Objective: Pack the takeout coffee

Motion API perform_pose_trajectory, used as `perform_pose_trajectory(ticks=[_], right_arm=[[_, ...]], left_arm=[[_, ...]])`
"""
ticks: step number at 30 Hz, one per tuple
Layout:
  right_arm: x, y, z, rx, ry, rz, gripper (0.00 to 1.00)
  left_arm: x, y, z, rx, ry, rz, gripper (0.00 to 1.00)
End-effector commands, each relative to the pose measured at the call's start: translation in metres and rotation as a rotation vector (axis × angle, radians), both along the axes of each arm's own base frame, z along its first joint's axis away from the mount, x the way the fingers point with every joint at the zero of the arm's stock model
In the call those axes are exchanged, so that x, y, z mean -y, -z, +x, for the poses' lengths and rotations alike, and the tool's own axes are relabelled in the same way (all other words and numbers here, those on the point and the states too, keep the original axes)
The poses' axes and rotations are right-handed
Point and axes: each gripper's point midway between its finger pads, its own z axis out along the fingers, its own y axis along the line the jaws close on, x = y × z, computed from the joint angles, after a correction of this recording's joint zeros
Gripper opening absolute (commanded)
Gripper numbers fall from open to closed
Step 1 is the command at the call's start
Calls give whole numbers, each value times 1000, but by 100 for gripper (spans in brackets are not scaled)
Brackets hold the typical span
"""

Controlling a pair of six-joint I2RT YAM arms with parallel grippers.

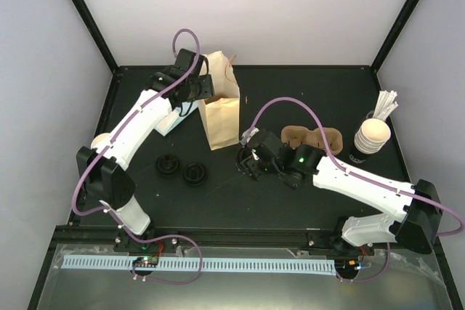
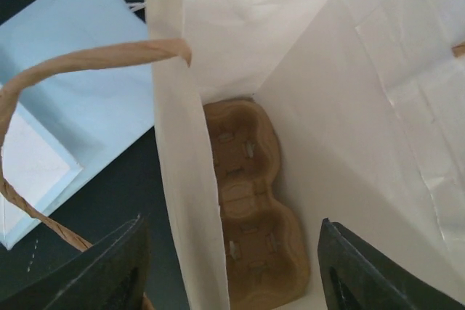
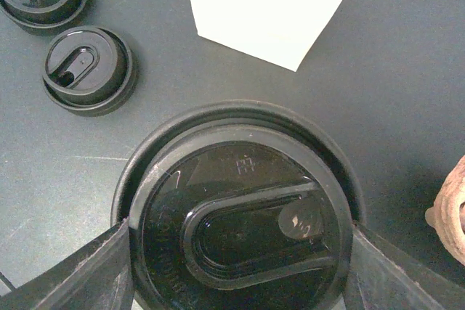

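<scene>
The takeout coffee (image 1: 99, 139), a small cream-beige cup, peeks out behind my left arm at the table's left side. An upright brown paper bag (image 1: 221, 110) stands at the back centre. My left gripper (image 1: 197, 88) (image 2: 232, 221) is open over the bag's mouth and straddles its near wall (image 2: 185, 201), one finger outside and one inside. A brown pulp carrier (image 2: 251, 208) lies on the bag's floor. My right gripper (image 1: 249, 160) (image 3: 240, 230) is shut on a black lid (image 3: 240, 223) just right of the bag. What lies under that lid is hidden.
Two more black lids (image 1: 168, 165) (image 1: 195, 173) lie left of centre. A second pulp carrier (image 1: 312, 137) sits beyond my right arm. A stack of cups with white sticks (image 1: 372, 132) stands at the right. A pale blue flat bag (image 2: 73, 107) lies left of the paper bag.
</scene>
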Motion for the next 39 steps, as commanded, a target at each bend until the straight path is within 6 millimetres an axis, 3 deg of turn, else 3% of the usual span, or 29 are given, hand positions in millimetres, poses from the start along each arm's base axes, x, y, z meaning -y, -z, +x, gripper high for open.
perform_pose_trajectory(ticks=[1, 4, 10, 12, 23, 31, 39], right_arm=[[5, -6, 2, 19, 22, 19, 64], [5, -9, 3, 25, 23, 18, 64], [11, -26, 5, 60, 30, 19, 64], [14, -35, 5, 72, 32, 18, 64], [43, -92, 8, 182, 101, 40, 64], [74, -135, 10, 294, 185, 68, 62], [92, -168, 4, 354, 197, 97, 62]], left_arm=[[-11, -15, -5, -5, -52, 0, 61], [-12, -18, -9, -1, -45, -2, 50], [-14, -25, -16, 21, -20, 10, 11], [-14, -25, -19, 17, -3, 16, 2], [-12, -37, -44, 52, 92, 47, 2], [4, -42, -65, 105, 218, 64, 2], [17, -41, -74, 124, 286, 102, 2]])
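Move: Between the left hand's part-open fingers is the paper bag's left rim, about 1 cm below them; the cup carrier inside the bag lies some 6 cm ahead, 4 cm right and 20 cm down, and the blue packet about 5 cm ahead, 10 cm left and 24 cm down. From the right hand, already holding the lidded coffee cup, the bag stands roughly 18 cm ahead and 12 cm left, its middle 5 cm below. Pinching the bag's left rim as its fingers finish closing, the left hand draws it back about 7 cm, first dipping slightly, then rising some 3 cm and turning about 15 degrees clockwise. Meanwhile the right hand keeps its grip on the lidded coffee cup and lifts it about 15 cm, veering some 8 cm right, away from the bag, and tipping its fingers up. ##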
